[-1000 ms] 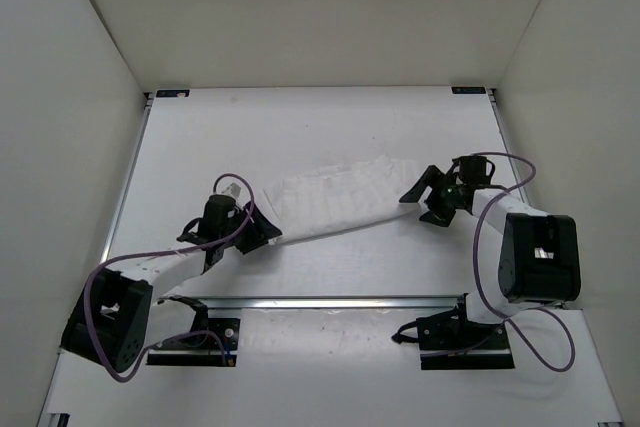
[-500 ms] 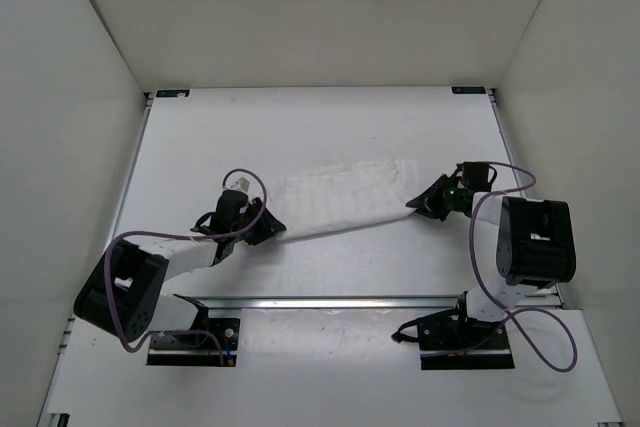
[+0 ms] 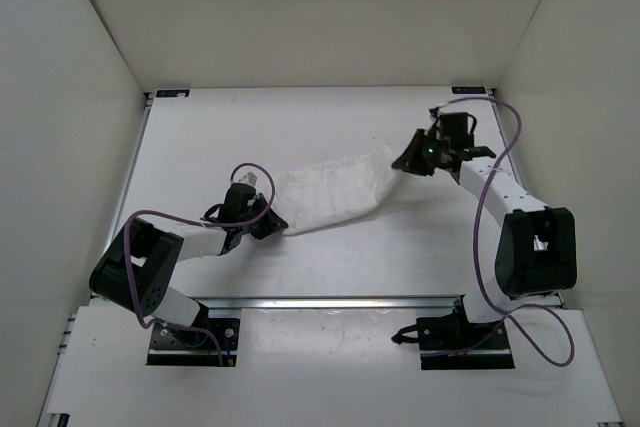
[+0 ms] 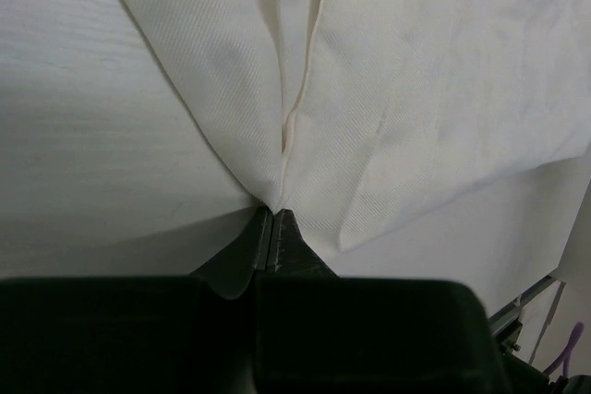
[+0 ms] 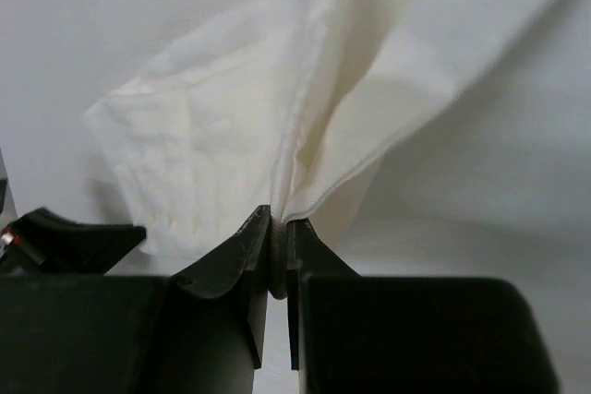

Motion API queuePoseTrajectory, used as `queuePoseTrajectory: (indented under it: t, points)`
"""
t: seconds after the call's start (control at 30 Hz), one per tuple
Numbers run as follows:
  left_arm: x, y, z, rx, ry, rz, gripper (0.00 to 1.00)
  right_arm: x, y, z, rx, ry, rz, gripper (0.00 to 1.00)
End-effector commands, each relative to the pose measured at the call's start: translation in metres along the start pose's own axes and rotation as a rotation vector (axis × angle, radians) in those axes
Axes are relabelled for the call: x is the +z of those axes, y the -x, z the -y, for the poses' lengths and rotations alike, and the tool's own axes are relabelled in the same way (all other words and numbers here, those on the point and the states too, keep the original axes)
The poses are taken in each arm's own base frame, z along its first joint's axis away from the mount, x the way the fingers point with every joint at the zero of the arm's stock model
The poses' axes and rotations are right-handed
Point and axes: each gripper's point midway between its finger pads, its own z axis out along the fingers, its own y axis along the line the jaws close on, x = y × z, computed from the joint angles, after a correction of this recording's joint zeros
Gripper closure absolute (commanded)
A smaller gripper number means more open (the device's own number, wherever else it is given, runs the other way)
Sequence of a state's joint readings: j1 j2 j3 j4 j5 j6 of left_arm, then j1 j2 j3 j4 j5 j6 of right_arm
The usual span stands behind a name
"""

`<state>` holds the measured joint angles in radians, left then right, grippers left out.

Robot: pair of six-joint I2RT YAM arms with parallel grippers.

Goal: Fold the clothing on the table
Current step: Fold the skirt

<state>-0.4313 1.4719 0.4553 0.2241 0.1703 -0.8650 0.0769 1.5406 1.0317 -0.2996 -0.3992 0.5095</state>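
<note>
The white clothing [image 3: 330, 192] lies bunched across the middle of the table [image 3: 300, 127], stretched between both arms. My left gripper [image 3: 272, 223] is shut on its near left end; in the left wrist view the black jaws [image 4: 274, 214] pinch a gathered fold of the clothing [image 4: 388, 80]. My right gripper [image 3: 404, 160] is shut on the far right end, lifted off the table. In the right wrist view a thick hemmed edge sits clamped in that gripper [image 5: 277, 223], with the clothing [image 5: 259, 126] hanging away from it.
White walls enclose the table on three sides. A silver rail [image 3: 330, 300] runs along the near edge, with both arm bases [image 3: 185, 337] [image 3: 460, 332] on its near side. Purple cables [image 3: 500, 162] loop over the arms. Black brackets [image 3: 170, 93] mark the far corners.
Both grippers closed on the clothing's ends. The right arm then rose and swung toward the far edge, pulling its end up; the left gripper slid slightly right, and the cloth bunched shorter.
</note>
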Motion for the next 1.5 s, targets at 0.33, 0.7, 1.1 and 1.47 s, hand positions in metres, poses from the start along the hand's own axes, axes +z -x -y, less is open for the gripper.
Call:
queuePoseTrajectory:
  t: [0.33,0.7,1.1,1.47]
  points:
    - [0.004,0.001,-0.004,-0.008,0.001,0.005,1.0,0.015,-0.109,-0.206,-0.494,0.402,-0.121,1.0]
    - [0.001,-0.002,-0.004,-0.01,-0.011,0.006,1.0,0.068,-0.19,-0.208,-0.5,0.403,-0.315,1.0]
    - [0.001,-0.009,-0.001,-0.009,-0.035,-0.013,1.0,0.055,-0.136,-0.216,-0.404,0.367,-0.096,1.0]
    - [-0.001,-0.009,-0.001,-0.006,-0.051,-0.013,1.0,0.079,-0.158,-0.221,-0.393,0.398,-0.198,1.0]
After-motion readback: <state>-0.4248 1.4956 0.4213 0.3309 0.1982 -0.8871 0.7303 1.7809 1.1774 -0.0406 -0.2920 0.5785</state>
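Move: Held in the shut right fingers, about 12 cm above the table, is the skirt's right end; the skirt's left end, where it is being carried, lies some 29 cm to that hand's left and 4 cm back. The pinned near-left corner is also 29 cm left but about 12 cm back. The left hand already grips that corner at its tips, with the middle of the skirt's left end about 7 cm ahead of it. Sweeping the held right end of the skirt about 25 cm left towards its left end, the right hand first arcs up some 6 cm, then draws back and dips, and finally rises and eases forward to stop near its starting height, 7 cm back. It finishes turned some 30 degrees counter-clockwise, fingers still shut, while the left hand stays put and keeps pinching the near-left corner. ##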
